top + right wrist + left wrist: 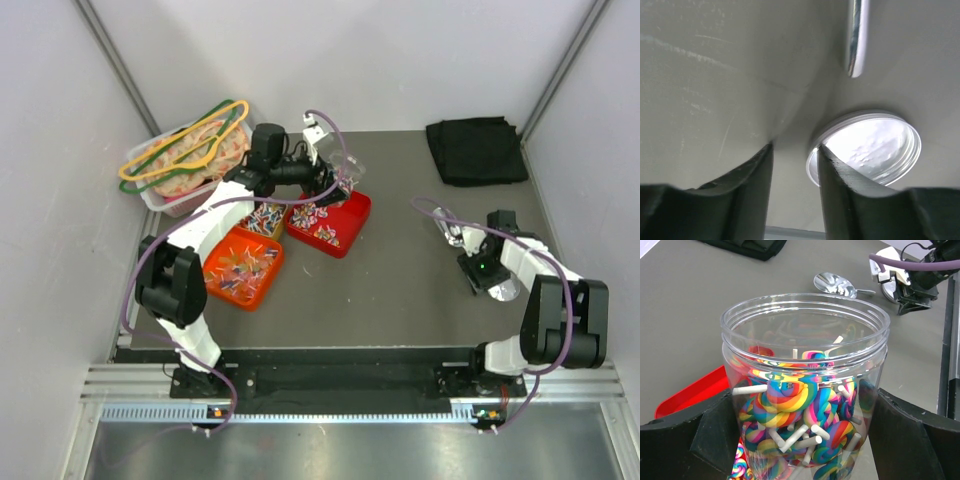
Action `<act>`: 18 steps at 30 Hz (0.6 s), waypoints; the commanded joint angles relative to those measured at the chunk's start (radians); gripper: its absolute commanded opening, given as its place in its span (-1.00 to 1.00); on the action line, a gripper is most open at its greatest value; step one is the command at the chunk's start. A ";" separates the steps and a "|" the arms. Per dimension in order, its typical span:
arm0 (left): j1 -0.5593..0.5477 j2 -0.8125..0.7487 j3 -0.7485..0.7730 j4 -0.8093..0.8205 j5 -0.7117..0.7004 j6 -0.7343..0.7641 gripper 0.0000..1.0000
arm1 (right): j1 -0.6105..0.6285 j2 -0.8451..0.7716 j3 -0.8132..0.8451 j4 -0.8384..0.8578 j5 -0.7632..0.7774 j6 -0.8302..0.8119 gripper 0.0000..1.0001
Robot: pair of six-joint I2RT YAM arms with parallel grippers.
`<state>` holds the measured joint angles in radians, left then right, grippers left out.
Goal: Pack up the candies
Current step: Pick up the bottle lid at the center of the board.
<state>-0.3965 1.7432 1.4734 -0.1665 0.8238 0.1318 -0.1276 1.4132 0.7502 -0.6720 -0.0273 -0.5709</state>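
A clear plastic jar (805,340) full of rainbow swirl candies (790,405) on white sticks sits between my left gripper's (800,440) black fingers (685,440), which are shut on its sides. From above, that gripper (335,180) holds the jar (330,160) over the red tray (352,215). More candies (240,265) lie in the orange tray (262,292). My right gripper (795,147) points down at the table, jaws narrowly apart with the near edge of a silver lid between them. Its right fingertip (821,149) touches the rim of the lid (875,145).
A metal spoon (445,225) lies just beyond the right gripper (488,272), its handle (856,35) above the lid. A folded black cloth (477,150) is at the back right. A clear bin (165,195) with coloured hangers (185,145) stands at the back left.
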 commanded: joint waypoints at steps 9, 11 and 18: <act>0.018 -0.071 0.018 0.062 0.040 -0.017 0.03 | 0.002 0.009 -0.016 0.009 -0.043 0.028 -0.87; 0.016 -0.070 0.021 0.059 0.038 -0.014 0.03 | 0.002 -0.014 0.011 -0.047 -0.091 0.039 -0.95; 0.021 -0.083 0.041 -0.002 0.040 0.046 0.03 | 0.008 -0.057 0.219 -0.326 -0.515 -0.021 -1.00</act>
<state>-0.3801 1.7412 1.4696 -0.1703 0.8330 0.1303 -0.1272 1.4017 0.8272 -0.8146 -0.2314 -0.5507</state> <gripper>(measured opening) 0.924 0.008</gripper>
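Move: The bottle lid lies flat just beneath my right fingertips, its middle about 3 cm ahead, 4 cm to the right and 1 cm below, with its near-left rim between my half-open fingers. The middle of the metal scoop is some 16 cm ahead and 8 cm left, on the board; the black cloth is roughly 37 cm ahead and 2 cm left. From my left hand, the lid lies about 13 cm back, 43 cm right and 24 cm lower. I shut my half-open right fingers on the lid's near-left rim, staying almost in place as they pinch it. Then I carry the lid left about 4 cm and lift it some 2 cm, swinging my fingertips about 10 degrees to the left. My left hand keeps its grip on the candy-filled jar and stays over the red tray. ##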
